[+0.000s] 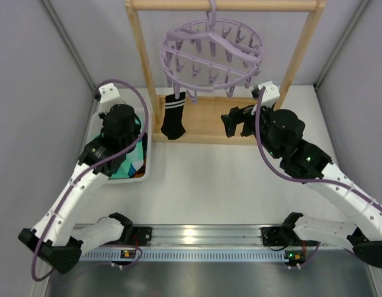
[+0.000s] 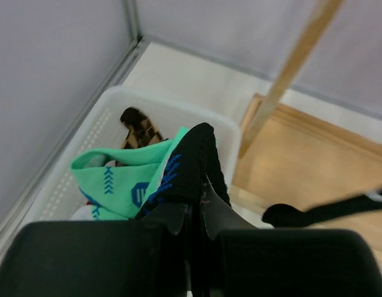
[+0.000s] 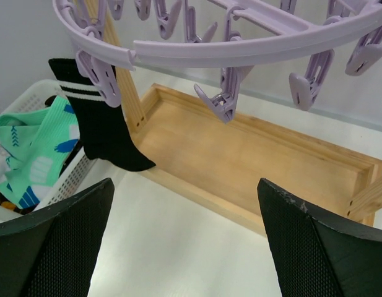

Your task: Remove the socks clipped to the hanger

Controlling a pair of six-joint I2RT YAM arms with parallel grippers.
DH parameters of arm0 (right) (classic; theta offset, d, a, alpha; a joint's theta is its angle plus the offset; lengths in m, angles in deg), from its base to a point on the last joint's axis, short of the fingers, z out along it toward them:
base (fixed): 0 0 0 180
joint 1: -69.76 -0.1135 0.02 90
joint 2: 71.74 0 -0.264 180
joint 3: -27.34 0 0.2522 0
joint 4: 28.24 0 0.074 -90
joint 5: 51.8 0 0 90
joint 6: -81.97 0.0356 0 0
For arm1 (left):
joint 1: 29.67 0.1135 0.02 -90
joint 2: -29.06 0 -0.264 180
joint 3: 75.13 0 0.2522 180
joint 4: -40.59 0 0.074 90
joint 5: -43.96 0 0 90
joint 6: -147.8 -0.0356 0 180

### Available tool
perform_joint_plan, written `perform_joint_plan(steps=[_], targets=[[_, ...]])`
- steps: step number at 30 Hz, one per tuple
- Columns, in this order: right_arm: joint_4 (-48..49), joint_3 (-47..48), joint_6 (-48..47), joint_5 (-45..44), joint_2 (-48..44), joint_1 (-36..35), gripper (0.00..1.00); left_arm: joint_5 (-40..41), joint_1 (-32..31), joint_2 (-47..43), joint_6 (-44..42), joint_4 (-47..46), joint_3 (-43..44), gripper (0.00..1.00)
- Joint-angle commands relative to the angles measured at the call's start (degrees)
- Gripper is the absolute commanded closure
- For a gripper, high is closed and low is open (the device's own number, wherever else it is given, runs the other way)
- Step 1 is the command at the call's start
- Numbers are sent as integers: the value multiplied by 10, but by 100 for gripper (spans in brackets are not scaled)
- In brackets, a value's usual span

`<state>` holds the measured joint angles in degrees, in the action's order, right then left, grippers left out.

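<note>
The lilac hanger (image 1: 212, 52) hangs by its hook from the wooden frame, and its ring (image 3: 240, 46) fills the top of the right wrist view. One black sock with white stripes (image 1: 173, 117) (image 3: 104, 133) stays clipped at its left side, its toe (image 2: 327, 211) hanging over the wooden base. My left gripper (image 1: 119, 127) (image 2: 194, 213) is over the basket, shut on a black sock with blue marks (image 2: 191, 164). A mint-green sock (image 2: 116, 176) and a brown diamond-patterned sock (image 2: 138, 127) lie in the basket. My right gripper (image 1: 237, 120) (image 3: 187, 204) stands wide open and holds nothing, below the hanger's right half.
A white slatted basket (image 1: 147, 168) (image 2: 172, 102) sits at the left by the wall. The light wooden frame (image 1: 221, 6) stands on a shallow wooden tray base (image 1: 209, 120) (image 3: 252, 154). Grey walls close in both sides.
</note>
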<state>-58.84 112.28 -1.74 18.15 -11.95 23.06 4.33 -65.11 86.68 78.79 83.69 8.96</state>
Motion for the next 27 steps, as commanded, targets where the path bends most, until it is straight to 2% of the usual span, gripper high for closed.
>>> perform_joint_plan(steps=[1, 3, 7, 9, 10, 16, 23, 25, 27], targets=[[31, -9, 6, 5, -26, 6, 5, -155, 131, 42, 32, 113, 33, 100], [30, -14, 2, 3, -31, 6, 5, -191, 167, 56, 39, 114, 24, 100], [38, -28, 1, 11, -43, 9, 4, -280, 294, 121, 55, 96, 4, 100], [39, -31, 1, 17, -43, 12, 4, -361, 332, 157, 57, 66, -13, 100], [38, -31, 0, 22, -40, 12, 4, -414, 373, 169, 75, 35, -40, 100], [51, -49, 4, 45, -49, 17, 4, -401, 437, 224, 129, -24, -106, 100], [54, -61, 6, 65, -67, 23, 4, -331, 441, 212, 171, -56, -176, 100], [55, -61, 7, 75, -71, 27, 4, -339, 441, 205, 161, -55, -175, 92], [52, -61, 9, 79, -73, 30, 4, -345, 441, 177, 155, -54, -174, 64]])
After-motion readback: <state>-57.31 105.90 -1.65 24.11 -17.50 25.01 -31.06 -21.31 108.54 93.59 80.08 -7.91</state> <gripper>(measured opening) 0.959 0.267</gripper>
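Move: The white basket, where the held black sock with blue marks is to go, has its middle about 13 cm to the left hand's left, 4 cm ahead and some 29 cm below. In it the green socks lie about 11 cm left and 4 cm ahead of the hand, the brown patterned sock about 16 cm left and 12 cm ahead. The striped black sock still hangs about 10 cm right, 8 cm ahead and 9 cm lower. From the right hand the basket is roughly 43 cm left, 6 cm ahead and 32 cm below. Still pinching the black sock, the left hand swoops down some 25 cm and about 13 cm left into the basket, going slightly forward at first, then easing back a little, while the wrist tips the fingers down by roughly 30 degrees and turns somewhat counter-clockwise. Most of the leftward travel is done before the hand gets low, and once it has all but stopped just over the green socks the fingers begin to open, by about a quarter. ##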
